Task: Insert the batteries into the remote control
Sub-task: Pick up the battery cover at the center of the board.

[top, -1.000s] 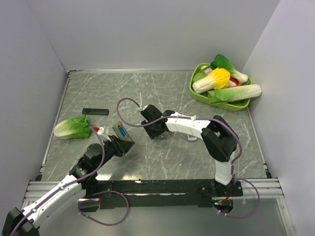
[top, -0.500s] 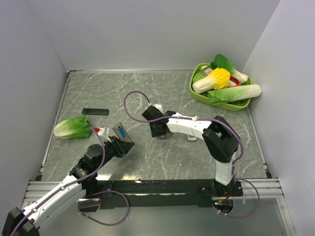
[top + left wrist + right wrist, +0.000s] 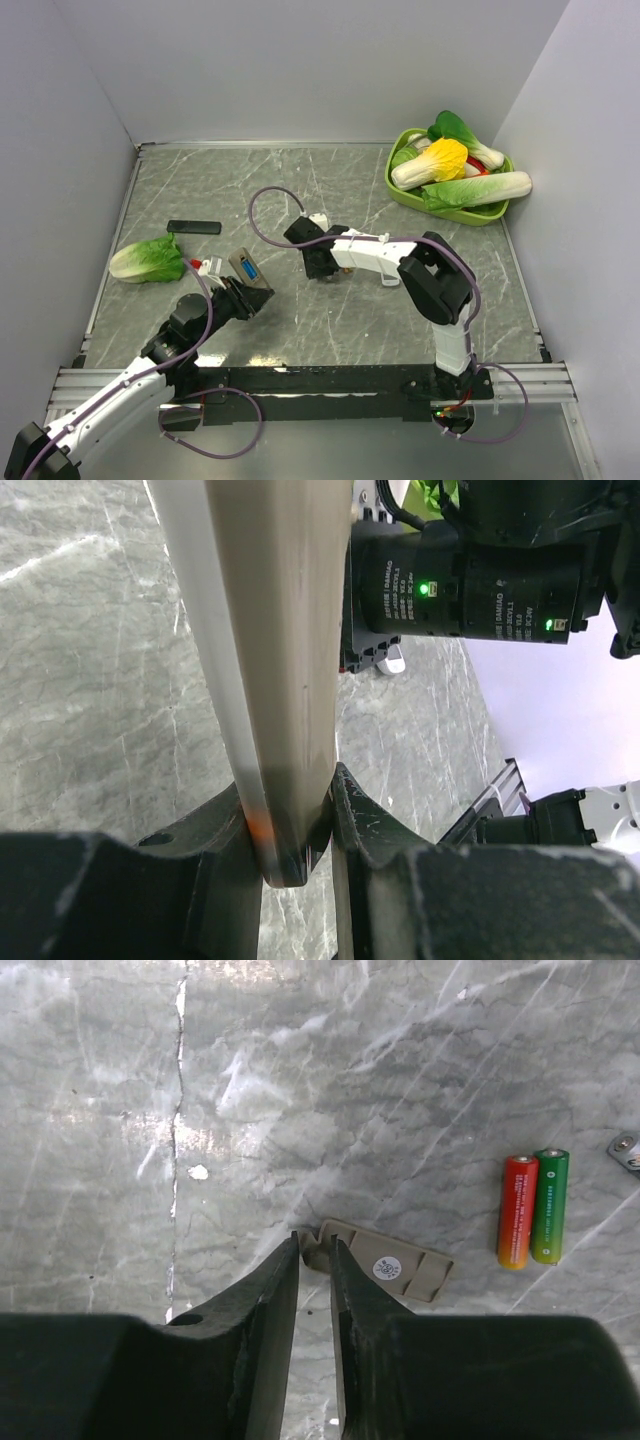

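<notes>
My left gripper [image 3: 238, 292] is shut on the lower end of the slim remote control [image 3: 250, 272] and holds it tilted above the table, its blue recess facing up. The left wrist view shows its grey-beige back [image 3: 275, 630] clamped between the jaws [image 3: 290, 825]. My right gripper [image 3: 319, 266] is down at the table's middle. In the right wrist view its nearly closed jaws [image 3: 314, 1242] pinch the notched end of the beige battery cover [image 3: 395, 1263]. Two batteries, one red-orange [image 3: 518, 1212] and one green [image 3: 549, 1206], lie side by side right of the cover.
A lettuce leaf [image 3: 147, 260] lies at the left. A flat black bar [image 3: 193, 227] lies behind it. A green basket [image 3: 400, 190] of vegetables stands at the back right.
The right arm's elbow has swung left and its gripper has turned and settled lower over the cover. The left arm and the remote have not moved.
</notes>
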You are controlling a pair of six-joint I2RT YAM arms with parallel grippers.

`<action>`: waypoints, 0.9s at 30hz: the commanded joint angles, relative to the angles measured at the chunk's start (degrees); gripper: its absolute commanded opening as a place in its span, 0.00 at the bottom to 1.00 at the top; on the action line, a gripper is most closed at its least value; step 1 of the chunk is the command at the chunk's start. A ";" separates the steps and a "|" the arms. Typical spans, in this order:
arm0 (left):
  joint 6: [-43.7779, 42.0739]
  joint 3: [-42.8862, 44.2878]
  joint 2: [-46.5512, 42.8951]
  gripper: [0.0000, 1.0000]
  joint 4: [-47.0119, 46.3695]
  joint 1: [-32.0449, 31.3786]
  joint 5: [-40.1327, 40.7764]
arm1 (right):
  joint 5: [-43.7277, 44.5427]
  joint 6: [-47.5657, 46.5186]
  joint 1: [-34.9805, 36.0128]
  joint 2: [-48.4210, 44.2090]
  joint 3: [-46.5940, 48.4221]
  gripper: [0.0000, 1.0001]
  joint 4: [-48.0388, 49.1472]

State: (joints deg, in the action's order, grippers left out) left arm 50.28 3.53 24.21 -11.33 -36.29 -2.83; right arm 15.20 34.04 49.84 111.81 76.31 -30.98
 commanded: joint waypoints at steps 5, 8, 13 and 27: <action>0.08 0.07 -0.12 0.05 -3.70 0.17 -1.30 | 3.34 1.11 -0.01 1.74 3.66 0.23 -0.83; 0.08 -0.01 -0.04 0.05 -3.79 0.17 -1.39 | 3.52 1.03 -0.10 2.62 4.28 0.21 -1.53; -0.27 0.07 0.31 0.05 -4.13 0.17 -1.65 | 2.91 0.50 0.08 1.58 3.14 0.05 -1.27; -6.86 0.51 9.89 0.08 -20.63 0.17 -13.07 | -10.18 -11.18 -0.27 -23.99 -5.82 0.00 2.68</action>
State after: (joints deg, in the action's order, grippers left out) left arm 46.85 3.42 31.35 -19.51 -36.29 -9.41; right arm 10.37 28.12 49.89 99.81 72.38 -30.83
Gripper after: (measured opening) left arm 0.306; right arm 0.010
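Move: The battery cover lies flat beneath the right hand, its left end between the parted fingertips and its middle some 3 cm to the hand's right, neither ahead nor back, at about fingertip height. Beyond it are the red and green batteries, about 8 cm right and 3 cm ahead of the hand; the white remote is roughly 18 cm right and 3 cm ahead. From the left hand, the cover is around 14 cm right, 4 cm ahead and 10 cm below. The right hand creeps about 1 cm forward along the table while its partly open fingers close and pinch the left end of the battery cover, then it draws back a couple of centimetres and rises ever faster, some 6 cm up, with the fingers staying shut. The left hand keeps its hold on the remote control and, only towards the end, eases nearly 2 cm to the right, turning slightly clockwise. ##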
